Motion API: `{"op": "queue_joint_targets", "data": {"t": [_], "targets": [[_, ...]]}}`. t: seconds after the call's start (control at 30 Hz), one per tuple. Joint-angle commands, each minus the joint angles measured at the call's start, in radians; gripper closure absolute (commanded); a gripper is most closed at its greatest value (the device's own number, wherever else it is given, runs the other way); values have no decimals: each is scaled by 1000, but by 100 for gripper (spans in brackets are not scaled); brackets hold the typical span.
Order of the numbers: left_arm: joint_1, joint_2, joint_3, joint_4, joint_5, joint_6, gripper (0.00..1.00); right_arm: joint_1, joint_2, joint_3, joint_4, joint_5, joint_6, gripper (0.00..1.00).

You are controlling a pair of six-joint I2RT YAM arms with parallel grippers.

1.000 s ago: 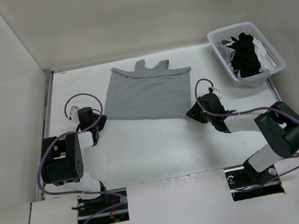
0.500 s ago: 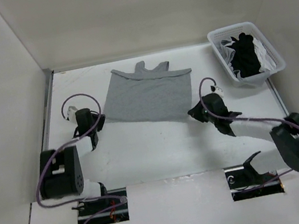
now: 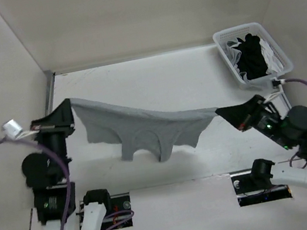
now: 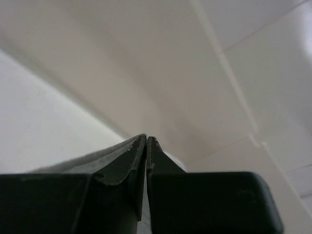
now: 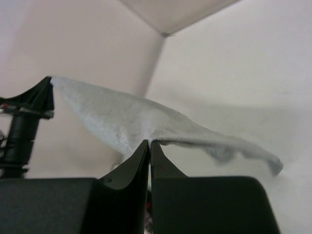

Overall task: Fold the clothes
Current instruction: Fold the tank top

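Note:
The clothes (image 3: pixel 143 125), a light-grey sleeveless shirt, hang in the air stretched between both arms, with the neck and straps drooping toward the near edge. My left gripper (image 3: pixel 68 104) is shut on its left corner, high above the table's left side. My right gripper (image 3: pixel 219 111) is shut on the opposite corner at the right. In the right wrist view the grey fabric (image 5: pixel 126 119) runs from my closed right gripper (image 5: pixel 149 142) across to the left arm. The left wrist view shows my left gripper (image 4: pixel 146 138) pressed together on a sliver of grey cloth (image 4: pixel 83 158).
A white slatted basket (image 3: pixel 278 57) with dark and white garments stands at the back right corner. The white table (image 3: pixel 152 73) is bounded by pale walls on three sides. A raised white panel (image 3: pixel 177 218) with two arm-base cutouts spans the near edge.
Both grippers closed on the shirt's near corners as it lay flat, then lifted it off the table and drew it out sideways. Both arms now stand raised.

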State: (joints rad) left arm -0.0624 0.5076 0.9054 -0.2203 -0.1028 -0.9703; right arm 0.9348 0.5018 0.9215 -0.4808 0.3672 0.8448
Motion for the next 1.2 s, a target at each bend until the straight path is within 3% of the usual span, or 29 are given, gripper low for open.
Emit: {"op": "queue_joint_targets", "data": {"t": [0.0,0.1,0.2,0.27,0.37,0.43,0.53,0.67,0.73,0.83,0.97,1.17], "targets": [[-32,-73,205,-189,-96,94,100,185,-31,141,-202,171,22,96],[-56,-87,305,-263,-120,117,100,392,-2,215,-197,269,31,96],[-82,-89,279,-316,-124,110,100,540,52,224,-183,376,31,96],[-96,-89,209,-339,-124,87,100,581,84,220,-183,404,34,95],[-112,-99,86,-366,-123,62,100,551,87,176,-182,327,68,94],[-104,-106,-3,-375,-138,53,100,469,78,104,-176,253,83,93],[-72,-8,-117,-293,-146,39,100,166,104,-4,-141,36,51,93],[-40,268,-215,-1,-132,-2,100,-318,258,-127,117,-415,-75,96],[-37,446,-212,146,-124,-19,100,-498,402,-150,236,-517,-96,96],[-43,726,-113,289,-117,-22,100,-612,628,-112,367,-548,-105,96],[-50,1035,100,341,-60,-21,100,-670,933,64,426,-551,-122,96],[-38,1238,320,323,3,-19,100,-713,1230,331,430,-557,-122,97]]}}
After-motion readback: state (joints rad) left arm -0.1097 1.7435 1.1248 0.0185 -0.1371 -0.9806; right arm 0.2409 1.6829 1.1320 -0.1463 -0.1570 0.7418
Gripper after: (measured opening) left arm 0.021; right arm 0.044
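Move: Both hands already pinch the tank top's hem corners, its straps hanging below. The open table where the hem is headed lies about 25 cm ahead of the left hand, 3 cm to its right and 39 cm below. From the right hand that hem spot is some 26 cm ahead, 1 cm to its right and 32 cm below; the laundry basket stands about 35 cm ahead, 25 cm to its right and 28 cm below. Both hands swing the pinched hem up and back about 10 cm, then forward and down roughly 35 each way. ##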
